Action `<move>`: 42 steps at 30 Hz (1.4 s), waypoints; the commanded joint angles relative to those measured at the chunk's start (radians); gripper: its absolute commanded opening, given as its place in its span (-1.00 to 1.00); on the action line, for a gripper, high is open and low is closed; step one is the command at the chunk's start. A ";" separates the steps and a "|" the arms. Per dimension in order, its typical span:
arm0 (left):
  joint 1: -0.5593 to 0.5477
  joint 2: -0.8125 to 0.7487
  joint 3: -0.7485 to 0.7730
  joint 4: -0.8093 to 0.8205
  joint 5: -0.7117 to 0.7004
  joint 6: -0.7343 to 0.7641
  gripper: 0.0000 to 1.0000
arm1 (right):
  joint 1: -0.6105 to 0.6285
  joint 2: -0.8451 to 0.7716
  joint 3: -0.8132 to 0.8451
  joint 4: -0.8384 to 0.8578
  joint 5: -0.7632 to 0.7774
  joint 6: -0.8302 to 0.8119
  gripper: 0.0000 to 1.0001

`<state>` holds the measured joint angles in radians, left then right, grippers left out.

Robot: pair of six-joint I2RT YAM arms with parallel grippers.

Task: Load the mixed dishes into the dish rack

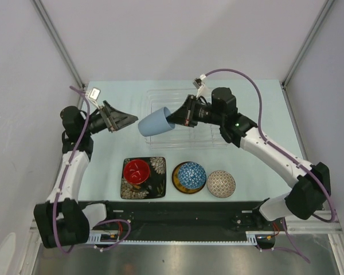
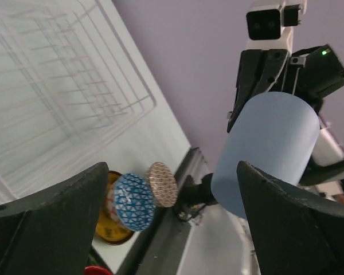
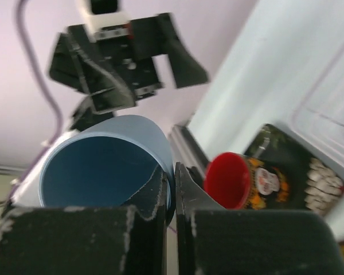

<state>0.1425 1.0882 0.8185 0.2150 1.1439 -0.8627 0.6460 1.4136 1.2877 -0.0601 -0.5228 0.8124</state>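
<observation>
My right gripper (image 1: 173,119) is shut on the rim of the pale blue cup (image 1: 155,122), holding it on its side in the air over the left end of the clear dish rack (image 1: 215,139). One finger is inside the cup (image 3: 103,166) and the other outside. My left gripper (image 1: 125,121) stands open just left of the cup's base, apart from it, and the cup (image 2: 269,149) shows beyond its right finger. The red-lined mug (image 1: 136,171) stands on the black square plate (image 1: 152,186). The blue bowl (image 1: 192,174) sits on the yellow saucer (image 1: 176,182), beside the brownish bowl (image 1: 221,183).
The dishes stand in a row near the table's front edge, between the two arm bases. The rack (image 2: 57,86) fills the back middle of the table. Grey walls close in the left, right and back sides.
</observation>
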 commanded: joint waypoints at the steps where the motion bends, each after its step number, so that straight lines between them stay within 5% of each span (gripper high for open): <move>1: -0.001 0.061 -0.009 0.403 0.157 -0.340 0.99 | 0.010 0.054 -0.021 0.356 -0.138 0.231 -1.00; 10: -0.023 0.096 -0.050 0.928 0.158 -0.740 0.99 | 0.020 0.156 -0.027 0.465 -0.138 0.307 -1.00; 26: -0.069 0.068 -0.064 0.836 0.157 -0.661 0.99 | 0.053 0.298 -0.028 0.755 -0.108 0.472 -1.00; 37: -0.069 0.096 -0.009 0.709 0.163 -0.569 -0.38 | 0.090 0.329 -0.028 0.720 -0.094 0.441 -1.00; 39: -0.070 0.090 0.027 0.626 0.163 -0.508 -0.79 | 0.078 0.309 -0.028 0.656 -0.094 0.386 -0.64; 41: -0.067 0.078 0.135 0.256 0.143 -0.231 -0.99 | 0.055 0.285 -0.028 0.502 -0.089 0.325 -0.30; 42: -0.069 0.078 0.189 -0.081 0.119 0.042 -0.99 | 0.022 0.253 -0.028 0.438 -0.082 0.250 -0.22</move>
<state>0.0864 1.1893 0.8108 0.7815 1.3029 -1.3724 0.7017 1.7374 1.2568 0.5922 -0.6167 1.2324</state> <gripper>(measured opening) 0.721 0.324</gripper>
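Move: The blue cup, held by its rim in the right fingers, has its middle about 5 cm left of the right hand and 1 cm back. The open left gripper waits some 17 cm to the right hand's left, about level. From the left hand the cup lies roughly 12 cm right, 3 cm back and slightly above; the red bowl is 13 cm back, 3 cm right and 26 cm below. Right brings the cup about 8 cm left; left rises 4 cm, easing back, and closes on its base; right starts opening. ##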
